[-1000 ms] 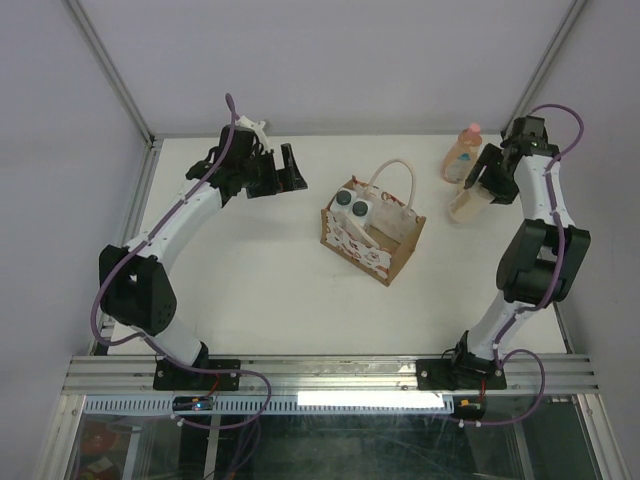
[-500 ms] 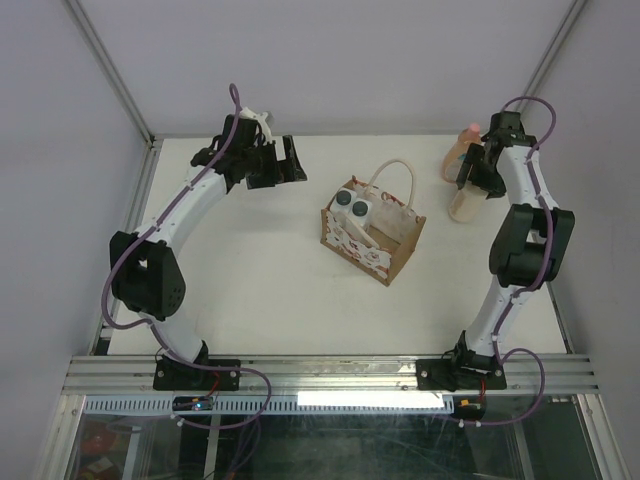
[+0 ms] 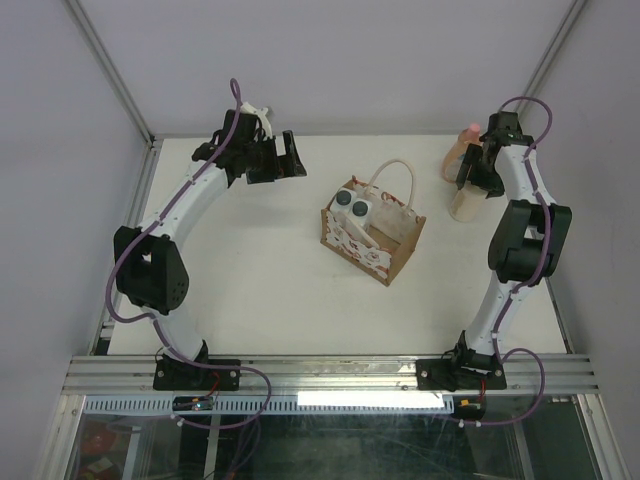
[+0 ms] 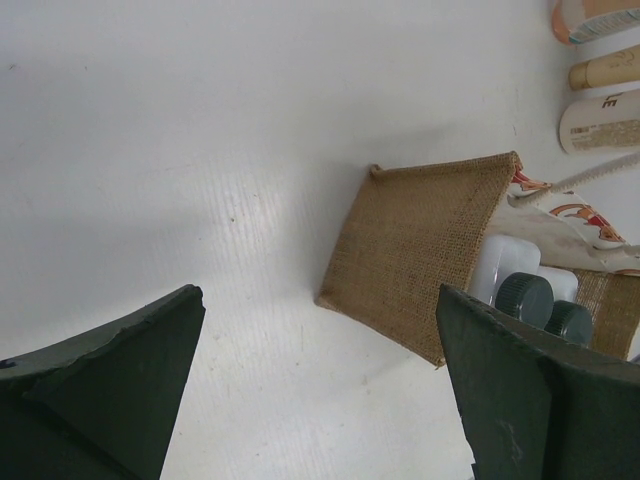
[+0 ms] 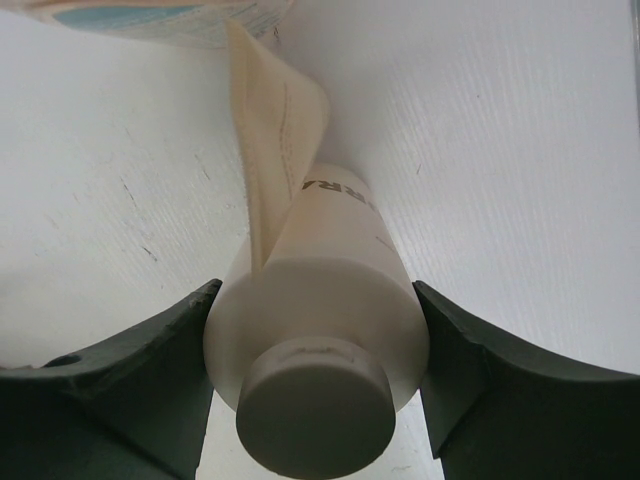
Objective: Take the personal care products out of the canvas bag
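The canvas bag (image 3: 372, 238) stands mid-table, and two white bottles with dark caps (image 3: 352, 205) are upright inside it. The left wrist view shows the bag's plain brown side (image 4: 420, 250) and the dark caps (image 4: 525, 300). My left gripper (image 3: 288, 160) (image 4: 320, 300) is open and empty, hovering left of the bag. My right gripper (image 3: 470, 178) (image 5: 315, 290) reaches down over the cream bottle (image 3: 462, 206) (image 5: 320, 330) at the far right, with both jaws against its sides. The peach-orange bottle (image 3: 461, 153) (image 5: 150, 12) stands just behind it.
A beige flat tube (image 5: 270, 130) (image 4: 605, 68) lies between the peach and cream bottles. The bag's rope handles (image 3: 395, 172) arch above its opening. Cage posts stand at the back corners. The table's right edge is close to the right arm.
My right arm has come down a little. My left arm has pulled a little further back. The bag has not moved.
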Motion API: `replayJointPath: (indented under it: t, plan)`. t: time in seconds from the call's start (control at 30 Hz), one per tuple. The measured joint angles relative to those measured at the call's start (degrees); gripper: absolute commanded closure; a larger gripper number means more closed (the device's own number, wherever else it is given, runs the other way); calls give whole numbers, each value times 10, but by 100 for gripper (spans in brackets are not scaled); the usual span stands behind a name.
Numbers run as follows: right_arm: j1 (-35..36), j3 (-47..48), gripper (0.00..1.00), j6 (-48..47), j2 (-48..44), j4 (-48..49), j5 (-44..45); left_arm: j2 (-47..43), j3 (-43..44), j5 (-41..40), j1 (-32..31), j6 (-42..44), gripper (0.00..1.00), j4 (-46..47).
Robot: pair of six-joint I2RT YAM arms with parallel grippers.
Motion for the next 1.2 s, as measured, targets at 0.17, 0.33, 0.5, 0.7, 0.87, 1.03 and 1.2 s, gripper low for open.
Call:
replayJointPath:
  t: [0.17,0.33,0.5,0.7,0.87,1.03,1.2]
  plan:
    - [0,0,34,-1,0,0,0,3,4,0,3,0,1,-2]
    - [0,0,18,-2,0,0,-1,3,7,2,3,0,1,-3]
    - [0,-3,7,-3,-14,8,-1,3,7,7,3,-1,1,-3]
    - [0,-54,6,-4,-104,23,-1,-5,-14,18,3,-10,1,3]
    - [0,-142,7,1,-217,38,-28,-38,-67,29,3,-23,1,14]
    - [-1,-228,8,11,-311,45,-95,-85,-122,40,3,-45,1,34]
    - [16,-272,11,32,-387,62,-186,-127,-179,54,3,-68,1,68]
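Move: The cream bottle stands on the table between my right hand's fingers, its middle about 3 cm below the hand point. From that hand, the tan tube is about 5 cm ahead and 1 cm left, the orange bottle some 9 cm ahead and 4 cm left, and the canvas bag roughly 9 cm back and 27 cm left. From my left hand, the bag lies 11 cm back, 20 cm right and 12 cm below; the cream bottle is about 50 cm right, 1 cm ahead and 11 cm down. I open my right fingers and let go of the cream bottle, lift off it, then swing back and lastly left towards the canvas bag, ending about 10 cm higher, 10 cm back and 8 cm left, the fingers tipping some 20 degrees up and outward. My left hand, still wide open, waits, then draws back about 6 cm towards the bag. ##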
